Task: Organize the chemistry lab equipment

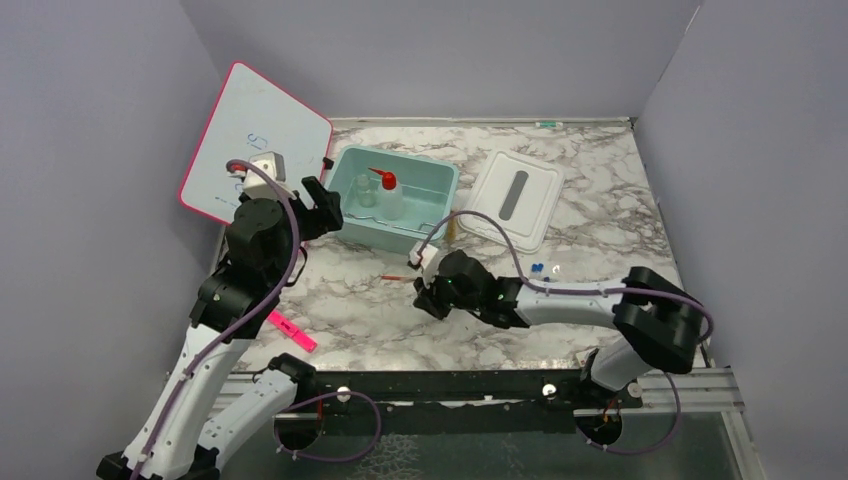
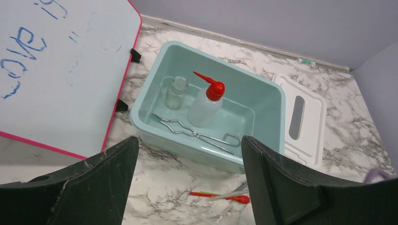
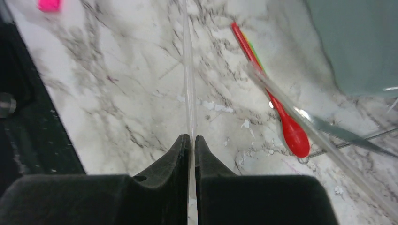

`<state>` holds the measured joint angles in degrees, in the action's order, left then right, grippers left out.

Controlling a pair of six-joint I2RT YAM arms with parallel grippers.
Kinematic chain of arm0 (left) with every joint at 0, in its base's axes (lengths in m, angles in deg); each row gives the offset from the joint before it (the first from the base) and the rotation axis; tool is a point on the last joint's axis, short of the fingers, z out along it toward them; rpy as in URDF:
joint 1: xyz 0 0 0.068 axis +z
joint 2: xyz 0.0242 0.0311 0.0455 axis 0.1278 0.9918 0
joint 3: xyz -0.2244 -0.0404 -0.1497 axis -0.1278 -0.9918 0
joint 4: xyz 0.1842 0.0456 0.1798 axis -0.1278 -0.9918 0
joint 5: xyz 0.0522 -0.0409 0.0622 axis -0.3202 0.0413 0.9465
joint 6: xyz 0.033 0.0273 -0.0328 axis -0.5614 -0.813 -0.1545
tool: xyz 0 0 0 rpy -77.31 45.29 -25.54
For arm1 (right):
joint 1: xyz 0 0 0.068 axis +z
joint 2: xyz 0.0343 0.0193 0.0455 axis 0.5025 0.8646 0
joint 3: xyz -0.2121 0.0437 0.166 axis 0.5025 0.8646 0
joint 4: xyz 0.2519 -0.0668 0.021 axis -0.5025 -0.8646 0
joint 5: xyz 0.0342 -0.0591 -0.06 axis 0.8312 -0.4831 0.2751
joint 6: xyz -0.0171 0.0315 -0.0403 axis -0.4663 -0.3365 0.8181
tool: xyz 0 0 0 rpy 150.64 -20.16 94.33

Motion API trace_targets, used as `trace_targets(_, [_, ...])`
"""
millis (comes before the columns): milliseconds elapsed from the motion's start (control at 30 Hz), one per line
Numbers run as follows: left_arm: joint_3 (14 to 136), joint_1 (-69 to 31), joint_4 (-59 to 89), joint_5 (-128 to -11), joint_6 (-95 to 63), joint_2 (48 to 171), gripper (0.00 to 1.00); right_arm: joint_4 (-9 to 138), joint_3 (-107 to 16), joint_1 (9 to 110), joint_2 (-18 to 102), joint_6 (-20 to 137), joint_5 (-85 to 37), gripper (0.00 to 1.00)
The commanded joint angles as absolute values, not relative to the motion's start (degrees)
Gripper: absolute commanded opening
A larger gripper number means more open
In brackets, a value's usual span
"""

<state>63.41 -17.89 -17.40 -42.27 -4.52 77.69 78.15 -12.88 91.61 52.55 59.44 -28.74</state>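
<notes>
My right gripper point(image 3: 192, 137) is shut on a thin clear rod point(image 3: 188, 89), low over the marble table in front of the teal bin point(image 1: 400, 238). Just behind it lie a red spoon-like tool point(image 3: 292, 131), a second clear rod point(image 3: 328, 143) across it, and a thin metal tool point(image 3: 352, 137). The bin point(image 2: 155, 129) holds the squeeze bottle point(image 2: 206, 105) with its red nozzle, metal tongs point(image 2: 197, 133) and a small clear jar point(image 2: 176, 92). My left gripper point(image 2: 188, 138) hangs open above the bin's front left corner with nothing in it. Two blue-capped vials point(image 1: 538, 268) sit by the right arm.
The bin's white lid point(image 1: 515, 198) lies to the right of the bin. A pink-edged whiteboard point(image 1: 255, 140) leans at the back left. A pink highlighter point(image 1: 292, 332) lies near the left arm's base. Purple walls close in three sides.
</notes>
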Motion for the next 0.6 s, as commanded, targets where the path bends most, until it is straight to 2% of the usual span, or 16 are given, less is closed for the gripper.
trace_targets(0, [66.76, -17.84, -18.71, -37.93, -6.53, 75.05, 0.83, 74.34, -14.02, 92.05, 43.11, 58.02, -26.13, 0.10])
trace_targets(233, [65.24, -17.79, -19.98, -36.79, -4.30, 72.05, 0.82, 67.67, -25.47, 90.51, 39.37, 64.63, -28.63, 0.11])
trace_targets(567, [60.27, -17.79, -22.58, -40.79, -0.05, 70.78, 0.82, 59.00, -46.67, 76.73, 55.25, 73.22, -13.97, 0.11])
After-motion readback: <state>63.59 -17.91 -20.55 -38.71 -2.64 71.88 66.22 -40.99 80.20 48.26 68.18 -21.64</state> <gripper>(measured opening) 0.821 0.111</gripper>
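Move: The clear rod is already in my right fingers. The teal bin I am taking it to is centred about 19 cm ahead and 6 cm left, near my hand's height, with the red-capped bottle standing around its middle. The red spoon lies some 5 cm ahead and 2 cm left, about 4 cm below; the white lid is 19 cm ahead and 18 cm right. From my left hand, the bin is roughly 12 cm ahead, 11 cm right and well below. Keeping the clear rod pinched, I raise my right hand some 20 cm, first almost straight up, then curving about 10 cm forward towards the teal bin as the climb eases. My wrist tips the fingers up some 20 degrees. My empty left hand, still wide open, eases back and left a few centimetres, away from the bin. ##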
